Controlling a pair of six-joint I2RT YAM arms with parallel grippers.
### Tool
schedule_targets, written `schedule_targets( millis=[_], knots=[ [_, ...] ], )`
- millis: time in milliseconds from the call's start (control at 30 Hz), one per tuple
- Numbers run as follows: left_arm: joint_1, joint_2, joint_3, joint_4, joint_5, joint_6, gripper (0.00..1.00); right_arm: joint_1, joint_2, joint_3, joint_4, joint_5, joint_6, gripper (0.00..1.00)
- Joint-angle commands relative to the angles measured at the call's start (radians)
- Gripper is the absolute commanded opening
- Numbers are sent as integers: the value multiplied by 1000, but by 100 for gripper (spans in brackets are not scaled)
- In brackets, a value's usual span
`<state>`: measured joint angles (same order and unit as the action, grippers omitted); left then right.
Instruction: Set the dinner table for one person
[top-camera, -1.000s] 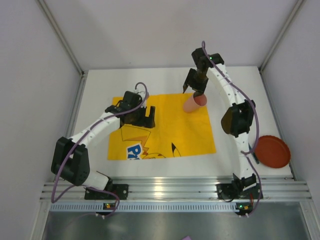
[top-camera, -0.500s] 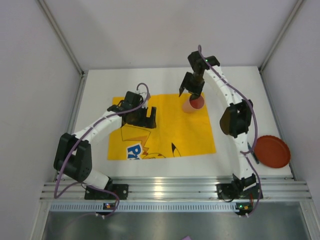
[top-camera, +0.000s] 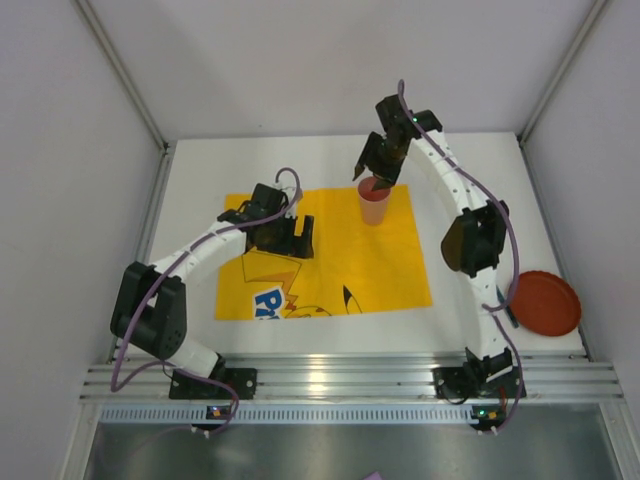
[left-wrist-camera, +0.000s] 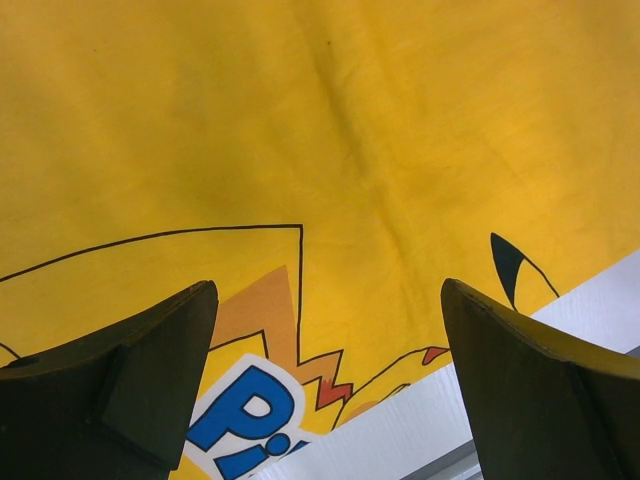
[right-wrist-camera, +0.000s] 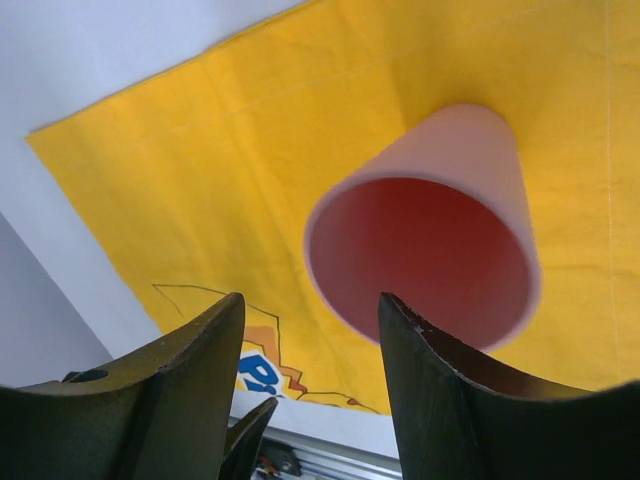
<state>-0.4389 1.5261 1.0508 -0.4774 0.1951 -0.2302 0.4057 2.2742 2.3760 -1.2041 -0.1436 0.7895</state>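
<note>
A pink cup (top-camera: 373, 203) with a red inside stands upright on the far right part of the yellow cartoon mat (top-camera: 340, 270), which lies on the white dinner table (top-camera: 200, 180). My right gripper (top-camera: 372, 172) hangs just above and behind the cup's mouth. In the right wrist view the cup (right-wrist-camera: 430, 240) lies beyond the fingertips, and the right gripper (right-wrist-camera: 310, 300) is open with only mat between its fingers. My left gripper (top-camera: 297, 240) hovers low over the mat's left part. It is wide open (left-wrist-camera: 328, 290) and holds nothing.
A dark red plate (top-camera: 545, 303) sits at the table's right edge, beside the right arm. The silver rail (top-camera: 340, 380) runs along the near edge. Grey walls close in the table on three sides.
The cup went from tilted to upright and shifted slightly left. The right gripper moved a little left and toward the back. The left gripper hardly moved.
</note>
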Motion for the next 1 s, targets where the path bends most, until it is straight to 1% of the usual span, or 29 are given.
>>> schedule_targets(
  millis=[0, 200, 300, 367, 400, 500, 533, 567, 600, 633, 667, 700, 733, 767, 800, 867, 900, 967],
  knots=[
    [6, 8, 21, 34, 17, 3, 99, 10, -79, 2, 57, 6, 1, 56],
    [6, 17, 26, 26, 15, 2, 99, 5, -93, -1, 80, 7, -7, 56],
    [6, 19, 26, 26, 17, 0, 99, -1, -134, 0, 104, 33, -30, 56],
    [6, 20, 26, 28, 18, -3, 99, -11, -185, -6, 110, 47, -65, 56],
    [6, 22, 26, 28, 21, -4, 99, -25, -209, -12, 110, 77, -82, 56],
    [6, 28, 34, 29, 32, -8, 99, -74, -344, -122, 132, 139, -157, 56],
    [5, 28, 34, 29, 35, -12, 99, -90, -428, -211, 139, 174, -194, 57],
    [5, 29, 35, 31, 36, -14, 99, -128, -473, -266, 149, 200, -212, 58],
    [5, 31, 34, 33, 46, -15, 99, -146, -519, -326, 164, 257, -223, 68],
    [5, 29, 34, 34, 49, -18, 99, -172, -610, -450, 170, 277, -231, 75],
    [5, 32, 35, 37, 55, -20, 99, -230, -654, -518, 182, 285, -234, 82],
    [5, 35, 34, 42, 61, -21, 99, -266, -694, -584, 187, 286, -231, 93],
    [5, 39, 35, 43, 70, -23, 99, -304, -761, -707, 187, 283, -230, 96],
    [5, 40, 34, 46, 75, -24, 99, -379, -794, -769, 187, 273, -228, 98],
    [5, 46, 34, 49, 78, -24, 99, -398, -823, -891, 186, 271, -231, 99],
    [3, 58, 34, 57, 87, -26, 99, -506, -896, -998, 202, 262, -252, 100],
    [3, 62, 32, 60, 89, -27, 99, -527, -913, -1091, 215, 253, -268, 100],
    [2, 68, 29, 65, 101, -31, 99, -568, -935, -1161, 230, 246, -306, 99]
  ],
)
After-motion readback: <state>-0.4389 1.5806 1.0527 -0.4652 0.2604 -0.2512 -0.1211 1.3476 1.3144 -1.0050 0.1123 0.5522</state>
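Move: The plate lies about 38 cm to the right hand's right, 24 cm back and 16 cm below. On the way, the spoon lies some 28 cm right and 22 cm back, the fork about 24 cm right and 26 cm back, both at table height. The cup is right under this hand, its middle 8 cm down. From the left hand, the plate is roughly 54 cm right, 10 cm back and 8 cm below. Rising off the cup, the right hand swings 30 cm right and 15 back towards the plate, opening fully. ##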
